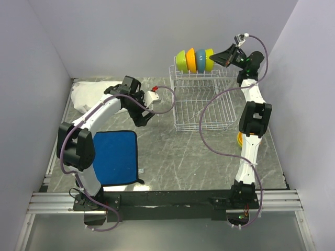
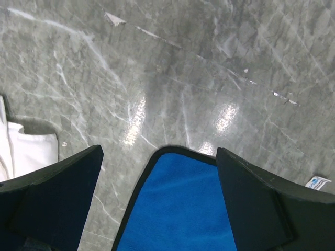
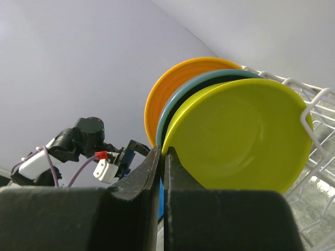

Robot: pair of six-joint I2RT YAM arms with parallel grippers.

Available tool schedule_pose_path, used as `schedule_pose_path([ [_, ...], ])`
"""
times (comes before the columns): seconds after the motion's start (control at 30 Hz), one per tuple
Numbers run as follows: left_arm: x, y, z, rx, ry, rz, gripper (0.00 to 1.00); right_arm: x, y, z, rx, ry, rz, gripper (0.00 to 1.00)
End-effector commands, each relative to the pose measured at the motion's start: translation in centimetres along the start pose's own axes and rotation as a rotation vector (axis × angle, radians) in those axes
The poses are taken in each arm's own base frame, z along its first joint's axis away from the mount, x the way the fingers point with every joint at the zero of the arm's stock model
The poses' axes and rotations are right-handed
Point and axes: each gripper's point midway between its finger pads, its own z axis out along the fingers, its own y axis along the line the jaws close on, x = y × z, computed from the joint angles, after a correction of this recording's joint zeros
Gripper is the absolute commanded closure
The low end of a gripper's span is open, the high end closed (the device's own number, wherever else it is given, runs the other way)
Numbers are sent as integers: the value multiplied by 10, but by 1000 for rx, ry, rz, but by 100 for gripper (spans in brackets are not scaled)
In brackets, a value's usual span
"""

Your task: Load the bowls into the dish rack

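Note:
The white wire dish rack stands at the back right of the table. Several bowls stand on edge in its upper shelf: lime green, orange, blue and yellow. My right gripper is at the right end of that row. In the right wrist view its jaws are shut on the rim of the yellow bowl, with the blue rim and the orange bowl behind it. Part of another orange-yellow bowl shows on the table behind the right arm. My left gripper hangs open and empty over the table.
A blue cloth mat lies on the near left of the marble table, its corner below my left gripper. A white cloth is bunched at the back left. Walls close in the table at the left, back and right.

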Motion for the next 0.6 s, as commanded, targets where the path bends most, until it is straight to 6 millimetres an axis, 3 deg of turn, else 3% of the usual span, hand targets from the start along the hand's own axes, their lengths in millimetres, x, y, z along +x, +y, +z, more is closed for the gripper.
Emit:
schedule_pose_path([
  [0.0, -21, 0, -4, -20, -25, 25, 3, 5, 3, 5, -21, 41, -37, 98],
  [0.03, -23, -3, -2, -17, -26, 30, 3, 3, 2, 6, -19, 34, -33, 94],
  [0.07, -24, -4, -2, -16, -26, 32, 3, 2, 3, 6, -18, 28, -31, 73],
  [0.13, -24, -7, 0, -12, -22, 34, 3, -2, 9, 4, -28, 7, -54, 60],
  [0.4, -25, -6, 1, -28, -35, 28, 3, -22, 33, -9, -31, -42, -136, 48],
  [0.57, -36, 7, -3, -59, -96, 27, 3, -34, 34, -35, 20, -78, -127, 40],
])
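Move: The last green bowl already stands on edge on the dish rack's top tier, its upper near rim pinched by the right hand; its middle lies about 4 cm ahead of that hand, 2 cm left and 3 cm below. Left of that hand, also some 4 cm ahead and 4 cm below, stand the blue bowl at about 5 cm, the orange bowl at 8 and the first green bowl at 12. From the left hand, the last green bowl is roughly 25 cm ahead, 27 cm right and 13 cm higher. The last green bowl's rim is let go: the right hand holds still beside the bowl while its shut fingers spread to a little over half open, then starts to ease off to the right, about 1 cm, still pointing left at the bowl. The empty left hand, wide open over the table, drifts about 2 cm to the right. ##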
